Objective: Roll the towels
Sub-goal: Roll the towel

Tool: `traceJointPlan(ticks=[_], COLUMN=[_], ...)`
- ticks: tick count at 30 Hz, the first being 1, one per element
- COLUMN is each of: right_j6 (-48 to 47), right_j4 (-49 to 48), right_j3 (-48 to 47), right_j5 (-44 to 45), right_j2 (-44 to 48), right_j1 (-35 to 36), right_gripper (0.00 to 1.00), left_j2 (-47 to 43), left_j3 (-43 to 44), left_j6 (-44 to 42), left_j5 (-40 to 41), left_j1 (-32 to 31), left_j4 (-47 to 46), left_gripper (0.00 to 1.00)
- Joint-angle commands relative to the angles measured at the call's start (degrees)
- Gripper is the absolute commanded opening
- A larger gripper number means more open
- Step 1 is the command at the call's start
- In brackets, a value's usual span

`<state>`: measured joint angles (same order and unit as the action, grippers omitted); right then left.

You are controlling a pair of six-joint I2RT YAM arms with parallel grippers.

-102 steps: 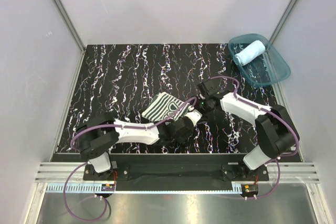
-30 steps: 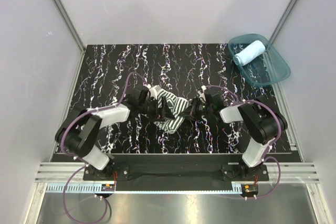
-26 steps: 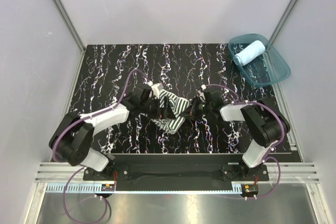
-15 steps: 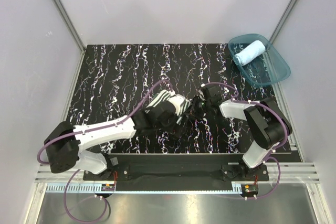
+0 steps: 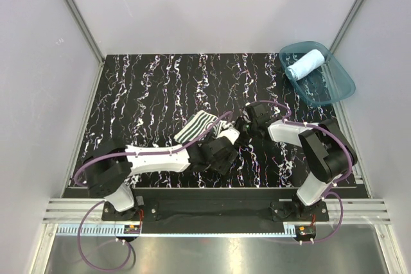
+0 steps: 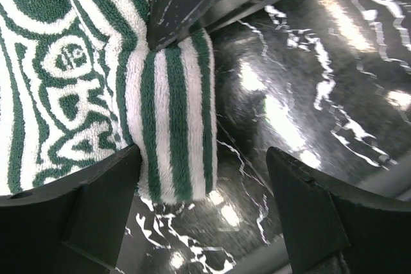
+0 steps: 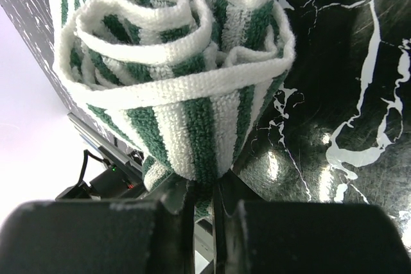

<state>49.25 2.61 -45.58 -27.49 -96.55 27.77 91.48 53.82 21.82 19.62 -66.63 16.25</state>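
Observation:
The green-and-white striped towel (image 5: 196,126) lies mid-table, partly rolled at its right end. My right gripper (image 5: 239,126) is shut on that rolled end; in the right wrist view the coiled towel (image 7: 173,81) fills the upper middle of the frame and its lower fold is pinched in the gripper (image 7: 205,206). My left gripper (image 5: 225,147) hovers open at the towel's near right corner. In the left wrist view the gripper (image 6: 205,203) straddles the roll's striped end (image 6: 173,126) without closing on it. The light blue towel (image 5: 306,63) lies rolled in the tub.
The translucent teal tub (image 5: 340,88) stands at the far right corner of the black marbled tabletop (image 5: 141,88). Grey walls enclose the table on three sides. The two arms meet close together just right of centre.
The left arm has swung back to the towel's near right corner, its gripper now open. The right gripper has closed on the rolled end.

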Motion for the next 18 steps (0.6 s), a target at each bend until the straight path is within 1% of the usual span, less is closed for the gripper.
traceJointPlan(ticks=[1,6,8,12,13,16,17,18], right_j6=[-1.6,-1.8,-1.8,-2.3,-2.5,-2.7,-2.8,-2.8], right_j4=[5.9,6.7,7.2,8.5,8.7,9.1,9.3,9.3], right_j3=[-0.1,0.1,0.2,0.4,0.6,1.1,1.2,1.2], right_j5=[1.9,0.8,0.4,-0.5,-0.5,-0.5,-0.5,-0.3], right_j2=[1.2,2.1,2.7,3.1,3.3,3.5,3.4,3.4], right_j1=[0.7,0.7,0.8,0.8,0.7,0.7,0.8,0.7], right_gripper=[0.01,0.01,0.01,0.02,0.03,0.06,0.08,0.11], left_j2=[2.4,5.2,5.9,6.9,6.9,6.5,6.5,6.4], left_j3=[1.6,0.5,0.0,-3.1,-4.2,-5.0,-5.0,-5.0], left_j6=[-1.0,-1.3,-1.6,-1.7,-1.7,-2.1,-2.3,-2.5], left_j5=[3.3,4.2,3.6,0.4,-0.2,-2.6,-3.0,-3.7], left_j1=[-0.1,0.3,1.0,3.8,4.8,6.3,6.5,6.7], left_j4=[-4.0,-5.8,-7.4,-11.1,-12.3,-13.9,-14.1,-14.1], left_gripper=[0.83,0.79,0.74,0.58,0.52,0.38,0.30,0.27])
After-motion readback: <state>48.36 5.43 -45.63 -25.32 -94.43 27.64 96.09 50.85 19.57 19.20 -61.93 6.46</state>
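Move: The near end of the half-rolled striped towel stands about 3 cm ahead of the left fingers, 1 cm to their left and 3 cm lower. The right fingertips are roughly 7 cm ahead and 4 cm to the right of that hand; the flat, unrolled part lies some 8 cm ahead and 8 cm left. From the right hand, the near end is about 4 cm back, 5 cm left and 1 cm lower. The left fingers close around the towel's near end and take it between their pads, going from wide open to about a third. To get there the left hand first sinks, then pushes forward as it closes, some 3 cm each way, its tilt almost unchanged. The right hand keeps its pinch on the roll, easing barely a centimetre to the right. ##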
